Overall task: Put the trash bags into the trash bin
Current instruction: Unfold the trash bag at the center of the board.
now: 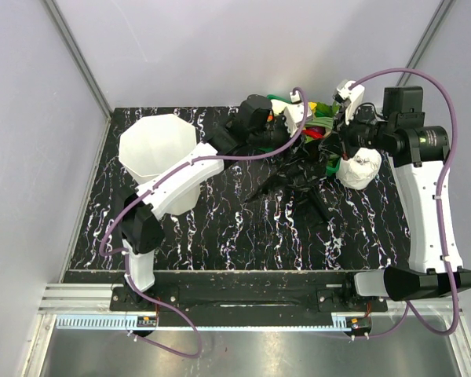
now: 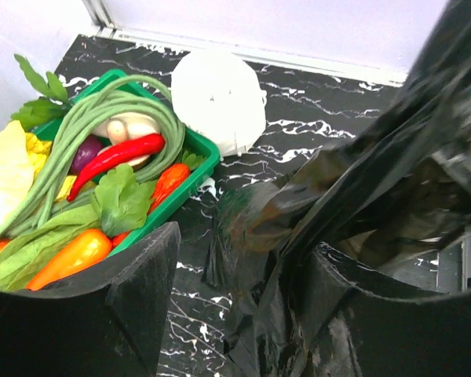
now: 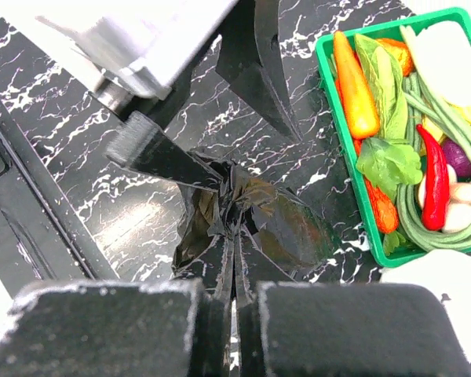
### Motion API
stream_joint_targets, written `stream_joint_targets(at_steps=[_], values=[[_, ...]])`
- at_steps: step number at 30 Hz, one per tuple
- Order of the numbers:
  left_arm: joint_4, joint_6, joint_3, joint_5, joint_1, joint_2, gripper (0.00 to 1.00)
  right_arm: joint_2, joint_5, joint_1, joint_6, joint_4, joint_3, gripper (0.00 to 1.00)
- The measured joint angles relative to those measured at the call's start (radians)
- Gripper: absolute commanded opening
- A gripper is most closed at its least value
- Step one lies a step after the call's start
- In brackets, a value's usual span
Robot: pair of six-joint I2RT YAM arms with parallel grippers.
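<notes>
The white faceted trash bin (image 1: 145,166) stands at the table's left. A crinkled black trash bag (image 1: 294,179) hangs over the middle right of the table. My right gripper (image 3: 235,243) is shut on a gathered pinch of that trash bag (image 3: 282,224). My left gripper (image 2: 247,243) hangs at the same bag (image 2: 361,181) with its jaws apart. Film lies between them against the right finger (image 2: 353,306), and the left finger (image 2: 133,290) is clear of it. Seen from above, the left gripper (image 1: 306,135) sits just left of the right gripper (image 1: 341,149).
A green tray (image 2: 196,169) of vegetables sits at the back, right beside the bag, its rim (image 3: 341,165) close to both grippers. A white crumpled lump (image 1: 359,169) rests by the right gripper. The left arm reaches across past the bin.
</notes>
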Motion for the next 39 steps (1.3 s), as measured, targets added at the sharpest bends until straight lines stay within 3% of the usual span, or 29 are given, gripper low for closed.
stream_joint_targets(at_steps=[4, 8, 11, 14, 21, 22, 28, 30, 33, 39], values=[[0.0, 0.023, -0.03, -0.015, 0.0, 0.0, 0.6, -0.005, 0.0, 0.0, 0.007, -0.002, 0.02, 0.0], [0.005, 0.035, -0.067, -0.01, 0.0, 0.0, 0.38, -0.01, 0.0, 0.0, 0.014, 0.0, 0.032, 0.0], [0.002, 0.051, -0.099, -0.006, 0.0, 0.0, 0.3, -0.014, 0.002, 0.0, 0.014, 0.0, 0.037, 0.0], [0.001, 0.062, -0.124, -0.003, 0.0, 0.0, 0.03, -0.019, 0.003, 0.0, 0.014, 0.0, 0.037, 0.0], [-0.015, 0.071, -0.137, 0.019, 0.02, -0.003, 0.0, -0.024, 0.045, 0.0, 0.018, 0.003, 0.034, 0.0], [-0.026, 0.071, -0.136, 0.021, 0.027, -0.008, 0.0, -0.024, 0.066, 0.0, 0.023, 0.008, 0.032, 0.04], [-0.059, 0.035, -0.136, -0.009, 0.088, -0.074, 0.0, -0.016, 0.174, 0.0, 0.087, 0.05, 0.032, 0.69], [-0.068, 0.019, -0.127, -0.039, 0.107, -0.103, 0.0, 0.001, 0.201, 0.0, 0.104, 0.058, 0.04, 0.83], [-0.08, 0.0, -0.108, -0.092, 0.119, -0.135, 0.0, 0.029, 0.209, 0.0, 0.118, 0.061, 0.056, 0.84], [-0.134, -0.046, -0.025, -0.23, 0.111, -0.143, 0.0, 0.054, 0.101, 0.019, 0.143, 0.054, 0.118, 0.78]])
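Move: Below the left hand's part-open fingers hangs the trash bag, its middle some 3 cm back, 3 cm to the left and 8 cm down. From the right hand, which still grips the bag's upper end, that middle is about 6 cm left, level fore-and-aft, and 9 cm down. From the left hand, the vegetable basket stands about 22 cm ahead, 2 cm right; the black roll 4 cm back, 6 cm right; both some 30 cm lower. Sinking about 6 cm beside the right fingertips, the left hand shuts its fingers on the hanging trash bag, then draws it left some 8 cm, up 9 cm and a little forward, turning roughly 20 degrees counter-clockwise. The right hand first rises slightly holding its end, then shifts a few centimetres forward and right while opening wide to let go, and finally swings back left and up. ##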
